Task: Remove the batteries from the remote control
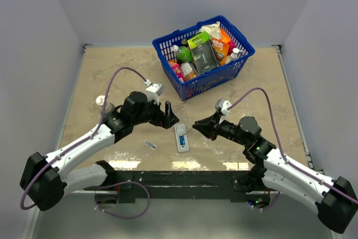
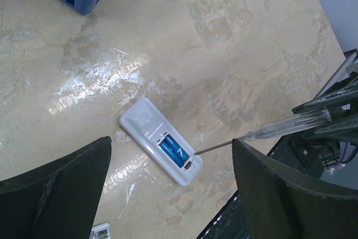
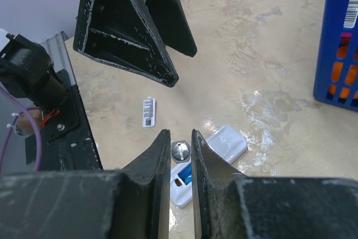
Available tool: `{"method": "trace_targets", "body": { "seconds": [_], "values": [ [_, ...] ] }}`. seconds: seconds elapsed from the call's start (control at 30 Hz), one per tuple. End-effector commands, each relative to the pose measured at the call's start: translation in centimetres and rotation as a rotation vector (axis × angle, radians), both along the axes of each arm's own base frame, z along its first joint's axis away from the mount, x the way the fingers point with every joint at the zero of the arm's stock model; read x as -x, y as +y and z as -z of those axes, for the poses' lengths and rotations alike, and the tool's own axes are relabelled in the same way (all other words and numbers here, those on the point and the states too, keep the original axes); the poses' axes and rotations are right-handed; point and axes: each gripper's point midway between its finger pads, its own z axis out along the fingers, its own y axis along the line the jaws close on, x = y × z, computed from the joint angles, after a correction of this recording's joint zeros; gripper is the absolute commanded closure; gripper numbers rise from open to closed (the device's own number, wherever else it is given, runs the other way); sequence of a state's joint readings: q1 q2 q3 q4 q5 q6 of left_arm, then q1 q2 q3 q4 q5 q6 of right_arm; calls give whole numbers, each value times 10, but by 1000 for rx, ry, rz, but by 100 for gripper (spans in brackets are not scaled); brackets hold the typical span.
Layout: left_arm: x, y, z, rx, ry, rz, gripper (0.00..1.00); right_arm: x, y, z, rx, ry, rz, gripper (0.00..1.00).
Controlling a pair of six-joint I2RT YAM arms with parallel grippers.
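The white remote control (image 1: 181,137) lies on the table between both grippers, its recess facing up. Two blue batteries (image 2: 173,152) sit side by side in that recess, partly hidden behind my right fingers in the right wrist view (image 3: 187,176). My left gripper (image 2: 170,141) hangs open above the remote (image 2: 146,122), nothing between its fingers (image 1: 168,117). My right gripper (image 3: 180,135) is shut on a thin screwdriver (image 2: 291,122), whose metal tip (image 2: 197,151) is above the remote. In the top view the right gripper (image 1: 197,126) points at the remote from the right.
A small white labelled piece (image 1: 149,145) lies on the table left of the remote (image 3: 147,112). A blue basket (image 1: 241,59) full of groceries stands at the back. A small pale round object (image 1: 100,100) sits at the far left. The table's near edge carries a black rail (image 1: 184,180).
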State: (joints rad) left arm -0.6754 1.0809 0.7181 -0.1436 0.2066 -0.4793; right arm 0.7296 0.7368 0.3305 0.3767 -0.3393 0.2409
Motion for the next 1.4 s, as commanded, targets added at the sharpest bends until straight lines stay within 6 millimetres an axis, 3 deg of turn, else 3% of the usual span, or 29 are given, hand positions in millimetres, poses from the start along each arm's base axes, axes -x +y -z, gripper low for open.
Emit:
{"method": "trace_targets", "body": {
  "seconds": [0.0,0.3,0.53,0.97,1.37],
  "values": [
    [-7,-1,-10,24,-19,6,7,-5,3,-7,-4,-59,9,100],
    [-1,-1,12,21,46,13,5,-5,1,9,18,-40,30,100],
    [-4,-4,9,28,30,21,5,-11,-1,38,99,6,66,100],
    [-3,-2,31,-3,77,7,7,-10,6,30,39,8,69,100],
    [-1,-2,44,8,120,-7,9,-9,17,43,50,31,53,100]
  ]
}}
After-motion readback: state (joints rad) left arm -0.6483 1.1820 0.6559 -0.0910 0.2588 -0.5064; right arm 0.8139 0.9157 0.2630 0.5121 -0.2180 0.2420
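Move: The two batteries lie in the remote's bay, roughly 5 cm left, 1 cm ahead and 18 cm below the right hand, which already holds the screwdriver. The remote's middle is 2 cm farther out than the bay. The loose white cover lies some 14 cm left of the batteries and level with them. From the left hand the batteries are about 4 cm back, 3 cm to its right and 15 cm below. The batteries are what the screwdriver tip is brought down to: the right hand, keeping its grip on the handle, sinks about 5 cm in two stages, nearly pauses, then eases about 1 cm left, ending with the tip at the bay between the batteries. Open and empty, the left hand lowers nearly 5 cm in two steps towards the remote, its fingers tipping slightly further down. ##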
